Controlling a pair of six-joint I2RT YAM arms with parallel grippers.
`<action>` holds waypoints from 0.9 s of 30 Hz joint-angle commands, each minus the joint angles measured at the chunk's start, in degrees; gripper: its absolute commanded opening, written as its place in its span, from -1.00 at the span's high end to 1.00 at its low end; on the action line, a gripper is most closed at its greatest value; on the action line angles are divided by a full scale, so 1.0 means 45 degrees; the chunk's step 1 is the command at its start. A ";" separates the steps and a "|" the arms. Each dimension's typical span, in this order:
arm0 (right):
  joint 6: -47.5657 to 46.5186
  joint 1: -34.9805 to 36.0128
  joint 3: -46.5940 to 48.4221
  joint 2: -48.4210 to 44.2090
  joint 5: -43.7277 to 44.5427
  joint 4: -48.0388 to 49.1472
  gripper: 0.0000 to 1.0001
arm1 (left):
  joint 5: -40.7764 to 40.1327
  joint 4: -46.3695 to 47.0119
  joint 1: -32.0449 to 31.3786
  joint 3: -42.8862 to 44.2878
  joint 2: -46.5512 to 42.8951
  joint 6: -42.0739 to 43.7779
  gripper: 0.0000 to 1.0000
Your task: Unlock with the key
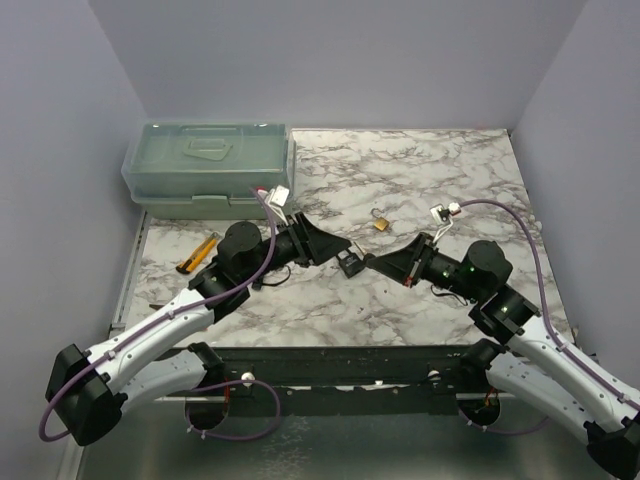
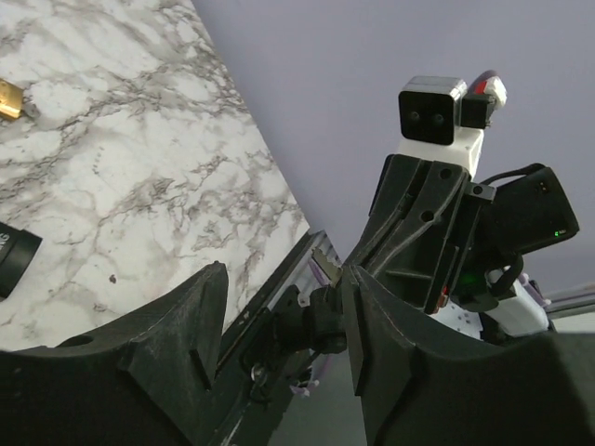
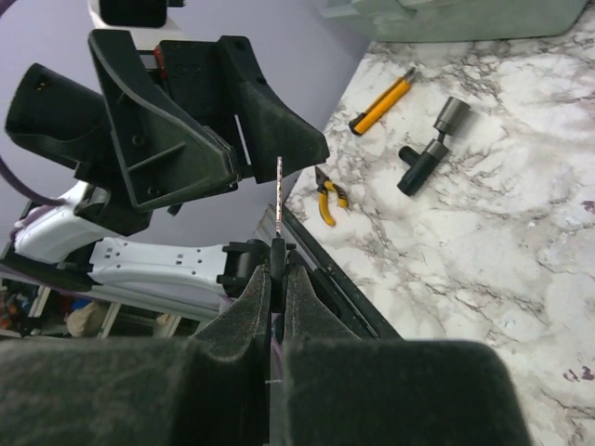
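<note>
My right gripper (image 3: 277,267) is shut on the key (image 3: 280,190). Its black head is pinched between the jaws and the thin metal blade sticks out past the fingertips. Both grippers meet above the table's near middle, the right gripper (image 1: 374,262) pointing left and the left gripper (image 1: 345,246) pointing right. My left gripper (image 2: 288,271) stands open, and the key's blade (image 2: 327,265) shows just by its right fingertip. A small brass padlock (image 1: 381,222) lies on the marble beyond both grippers; it also shows at the far left of the left wrist view (image 2: 9,98).
A black T-shaped piece (image 3: 426,149) lies on the marble table (image 1: 440,180) beneath the grippers. Yellow-handled pliers (image 3: 327,197) and a yellow-handled tool (image 1: 197,254) lie near the left edge. A translucent green toolbox (image 1: 205,165) stands at the back left. Grey walls close in three sides.
</note>
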 commanded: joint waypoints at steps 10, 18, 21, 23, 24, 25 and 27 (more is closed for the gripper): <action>0.0660 0.0048 0.0166 0.0119 -0.0727 0.1134 0.99 | 0.1340 0.2269 0.0034 0.0216 0.0424 -0.0280 -0.07; 0.0704 0.0032 0.0018 0.0363 -0.1203 0.1636 0.99 | 0.1551 0.2898 0.0009 0.0402 0.1330 -0.0501 0.10; 0.0649 0.0030 -0.0078 0.0399 -0.1330 0.1815 0.99 | 0.1910 0.2966 0.0017 0.0751 0.1792 -0.0589 0.35; 0.0543 0.0032 -0.0108 0.0459 -0.1305 0.1798 0.99 | 0.2132 0.2991 0.0013 0.0916 0.2054 -0.0776 0.74; 0.0504 0.0023 -0.0127 0.0508 -0.1247 0.1786 0.99 | 0.2167 0.2992 0.0009 0.0978 0.2158 -0.0902 0.96; 0.0433 0.0032 -0.0130 0.0534 -0.1186 0.1787 0.99 | 0.2056 0.2931 0.0001 0.0984 0.2222 -0.1132 1.00; 0.0273 0.0029 -0.0130 0.0589 -0.0884 0.1744 0.99 | 0.1544 0.2529 0.0023 0.0869 0.2201 -0.1690 1.00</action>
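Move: The key, held in the right fingers, points at the left hand; its middle is about 4 cm to the left hand's right, 1 cm back and 1 cm higher. From the right hand it lies some 3 cm left and 2 cm ahead, level. The black padlock stands roughly 7 cm ahead of the left hand, 5 cm right and 25 cm below; the brass padlock is about 20 cm ahead, 14 cm right, 26 cm below. The left hand eases right some 3 cm and up 2 onto the right-held key and shuts its fingers. ##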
